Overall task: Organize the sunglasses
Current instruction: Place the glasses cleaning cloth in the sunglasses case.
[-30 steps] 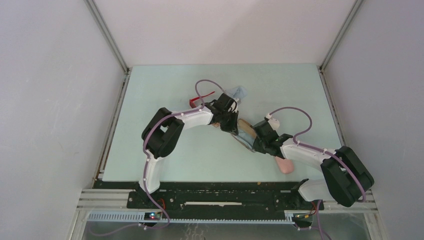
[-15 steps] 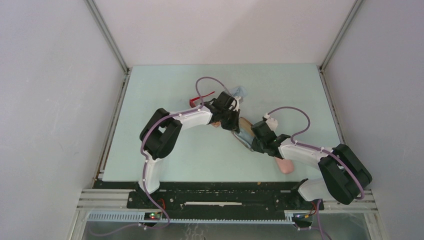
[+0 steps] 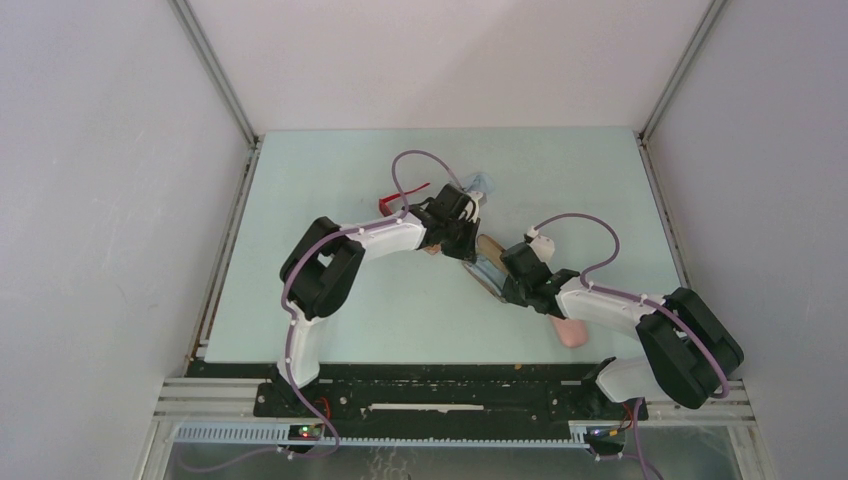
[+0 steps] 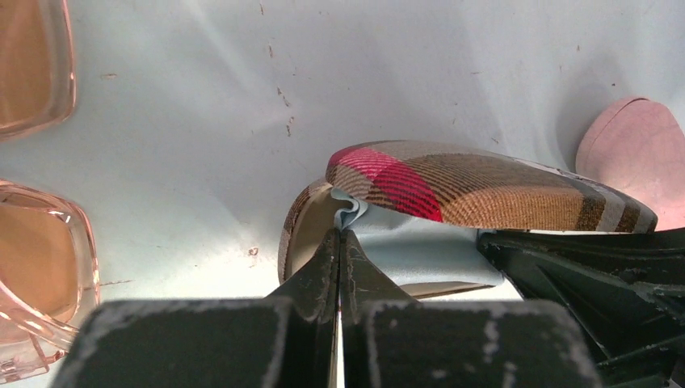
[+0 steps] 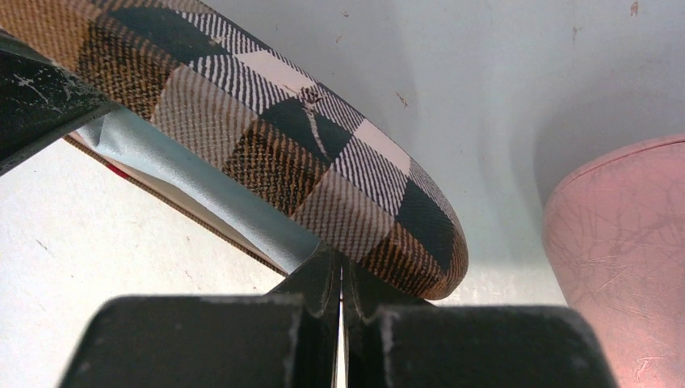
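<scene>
The orange-tinted sunglasses lie on the table at the left edge of the left wrist view. The red sunglasses lie behind the left arm in the top view. An open plaid case lies between the arms with a pale blue cloth inside. My left gripper is shut, its tips against a bunched corner of that cloth at the case's end. My right gripper is shut too, its tips under the plaid lid against the cloth at the other end.
A pink case lies on the table just right of the plaid one, beside the right arm. A second pale blue cloth lies beyond the left wrist. Walls enclose the table on three sides.
The right gripper has crept a little to the left along the plaid case. The left wrist has shifted slightly away from the arms' bases. Both grippers stay shut.
</scene>
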Available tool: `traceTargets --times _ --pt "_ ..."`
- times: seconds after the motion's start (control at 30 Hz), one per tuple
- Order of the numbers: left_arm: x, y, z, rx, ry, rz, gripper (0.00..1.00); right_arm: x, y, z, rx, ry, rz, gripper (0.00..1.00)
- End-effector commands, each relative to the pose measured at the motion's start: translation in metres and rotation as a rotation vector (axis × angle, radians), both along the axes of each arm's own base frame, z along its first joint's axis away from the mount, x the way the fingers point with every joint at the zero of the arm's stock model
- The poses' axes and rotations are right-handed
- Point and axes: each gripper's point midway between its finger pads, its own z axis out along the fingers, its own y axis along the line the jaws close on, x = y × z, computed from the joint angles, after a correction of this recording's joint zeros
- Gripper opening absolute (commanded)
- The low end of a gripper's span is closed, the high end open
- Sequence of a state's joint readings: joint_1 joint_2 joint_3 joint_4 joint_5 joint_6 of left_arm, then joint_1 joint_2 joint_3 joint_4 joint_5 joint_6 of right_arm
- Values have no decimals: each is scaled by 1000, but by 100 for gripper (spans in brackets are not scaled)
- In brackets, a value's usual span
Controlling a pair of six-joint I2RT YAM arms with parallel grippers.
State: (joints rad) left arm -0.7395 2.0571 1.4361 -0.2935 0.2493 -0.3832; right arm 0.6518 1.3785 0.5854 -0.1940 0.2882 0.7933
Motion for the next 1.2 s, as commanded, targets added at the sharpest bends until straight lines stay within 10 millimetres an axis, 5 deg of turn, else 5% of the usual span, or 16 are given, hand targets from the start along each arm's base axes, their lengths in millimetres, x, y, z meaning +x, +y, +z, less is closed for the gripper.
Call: traceTargets --times 0.0,0.7,0.83,0.97,1.17 --pt "14 -4 25 -34 -108 3 0 -9 -9 -12 -59 39 -10 0" --pt "13 11 -9 52 -58 60 0 -5 -9 -7 -66 6 -22 0" --pt "10 12 -8 50 -36 78 12 -4 -5 -5 -44 5 -11 1" --pt "4 10 -7 44 -5 64 22 -4 -2 2 -5 6 -11 15" --pt "3 13 -12 62 -2 60 24 0 -7 24 41 -40 -40 24"
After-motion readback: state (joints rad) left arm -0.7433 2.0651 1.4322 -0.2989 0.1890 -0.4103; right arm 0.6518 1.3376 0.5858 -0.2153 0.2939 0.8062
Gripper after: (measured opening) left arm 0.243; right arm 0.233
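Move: Between the two hands lies the open plaid case with the cloth stretched in its near half: the cloth's middle is about 4 cm back and 5 cm to the right of the left hand, and 5 cm ahead and 4 cm to the left of the right hand, barely below both. The clear orange sunglasses lie roughly 7 cm ahead and 6 cm left of the left hand; the pink case some 12 cm right and 3 cm back of the right hand. Letting go of the cloth at both ends of the case's near half: the left hand first eases about 1 cm forward, then sinks about 1 cm towards the tray, and its shut fingers part to roughly a quarter open. The right hand stays in place with its pinch, then opens by the same small amount and starts lifting, about 1 cm. ##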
